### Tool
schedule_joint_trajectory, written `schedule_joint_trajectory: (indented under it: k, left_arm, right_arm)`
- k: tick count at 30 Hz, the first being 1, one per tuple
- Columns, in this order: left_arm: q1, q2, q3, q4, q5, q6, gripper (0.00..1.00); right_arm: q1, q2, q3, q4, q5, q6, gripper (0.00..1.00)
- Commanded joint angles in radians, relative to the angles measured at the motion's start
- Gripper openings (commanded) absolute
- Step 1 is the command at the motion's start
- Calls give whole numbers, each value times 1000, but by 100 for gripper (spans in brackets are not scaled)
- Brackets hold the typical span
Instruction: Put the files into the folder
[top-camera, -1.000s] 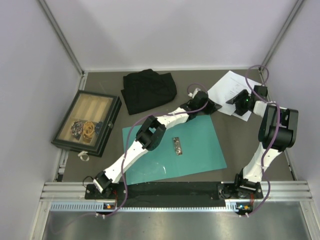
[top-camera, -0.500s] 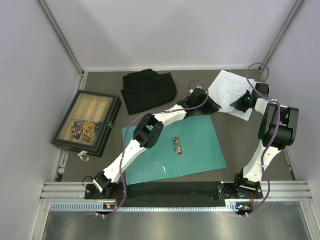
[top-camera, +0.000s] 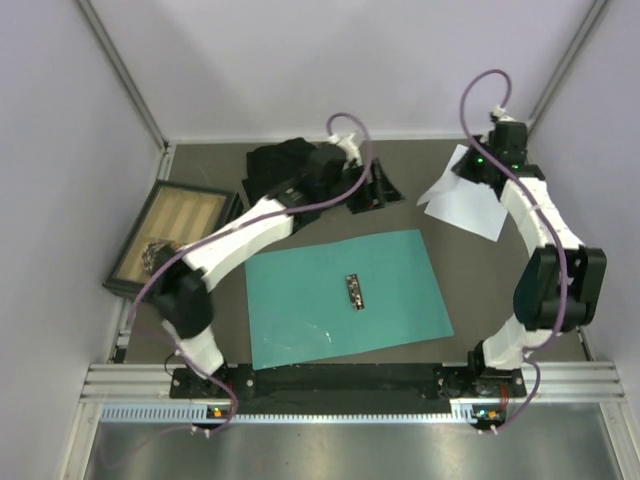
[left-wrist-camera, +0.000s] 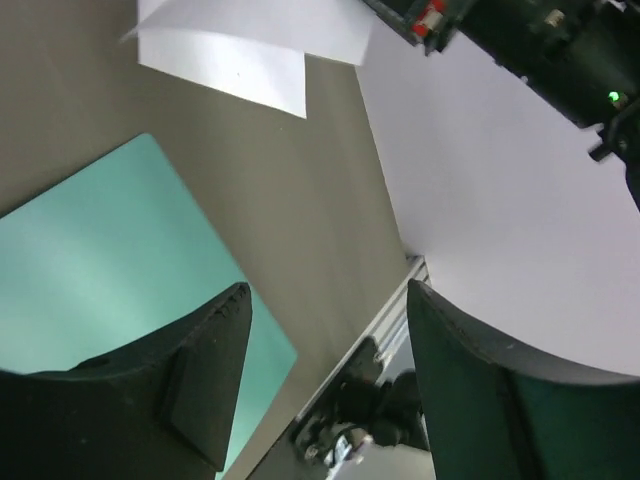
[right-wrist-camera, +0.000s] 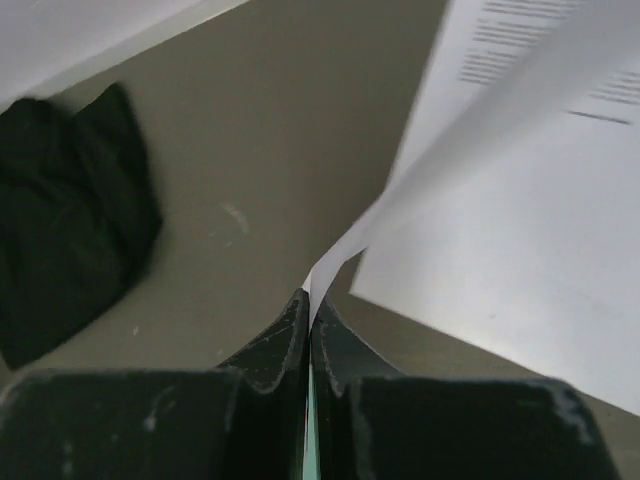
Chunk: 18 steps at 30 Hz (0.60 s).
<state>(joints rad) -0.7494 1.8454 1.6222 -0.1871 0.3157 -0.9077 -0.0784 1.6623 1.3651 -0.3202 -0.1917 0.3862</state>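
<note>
The teal folder (top-camera: 390, 270) lies open and flat in the middle of the table, its small metal clip (top-camera: 353, 291) at the spine. The files (top-camera: 470, 205) are white sheets at the back right. My right gripper (right-wrist-camera: 310, 298) is shut on the corner of one sheet (right-wrist-camera: 480, 120), which curls up off the other sheet (right-wrist-camera: 520, 270) lying flat. In the top view my right gripper (top-camera: 470, 170) hangs over the sheets' far-left edge. My left gripper (left-wrist-camera: 325, 300) is open and holds nothing, above the table behind the folder (left-wrist-camera: 90, 270). From above, my left gripper (top-camera: 380, 186) sits beside the black cloth.
A black cloth (top-camera: 272, 165) lies at the back, partly under my left arm. A dark-framed wooden tray (top-camera: 170, 215) with small items stands at the left. Aluminium rails run along the table's near edge (top-camera: 350, 375).
My left gripper let go at the folder's far edge, opened and swung back toward the cloth. My right gripper shut on a sheet's corner and rose with it.
</note>
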Motion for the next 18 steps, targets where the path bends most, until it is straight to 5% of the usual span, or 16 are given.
schedule_joint_trajectory:
  k: [1, 9, 13, 18]
  left_arm:
    - [25, -343, -322, -142, -117, 185, 70]
    - [62, -805, -721, -460, -464, 71, 70]
    - [68, -997, -815, -564, -591, -49, 70]
    - [70, -1091, -941, -660, -685, -224, 70]
  right_arm:
    - [198, -148, 49, -105, 78, -101, 0]
    - [589, -234, 126, -181, -75, -145, 0]
    - [655, -320, -16, -61, -318, -80, 0]
    - [657, -361, -234, 23, -367, -118, 0]
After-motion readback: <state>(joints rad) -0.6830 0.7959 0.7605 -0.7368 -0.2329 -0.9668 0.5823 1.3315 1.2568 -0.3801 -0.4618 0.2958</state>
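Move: The open teal folder's middle lies about 23 cm back, 33 cm left and 17 cm below the right hand, which already holds a sheet. From that hand, the metal clip on the fold is some 22 cm back, 32 cm left; the remaining sheet some 3 cm ahead and 3 cm left; the black cloth roughly 7 cm ahead, 47 cm left. From the left hand, the folder's middle is about 10 cm back, 10 cm left, 23 cm below. Right hand swings the pinched sheet 28 cm left, 20 back, rising, towards the folder; left hand withdraws left, open. ##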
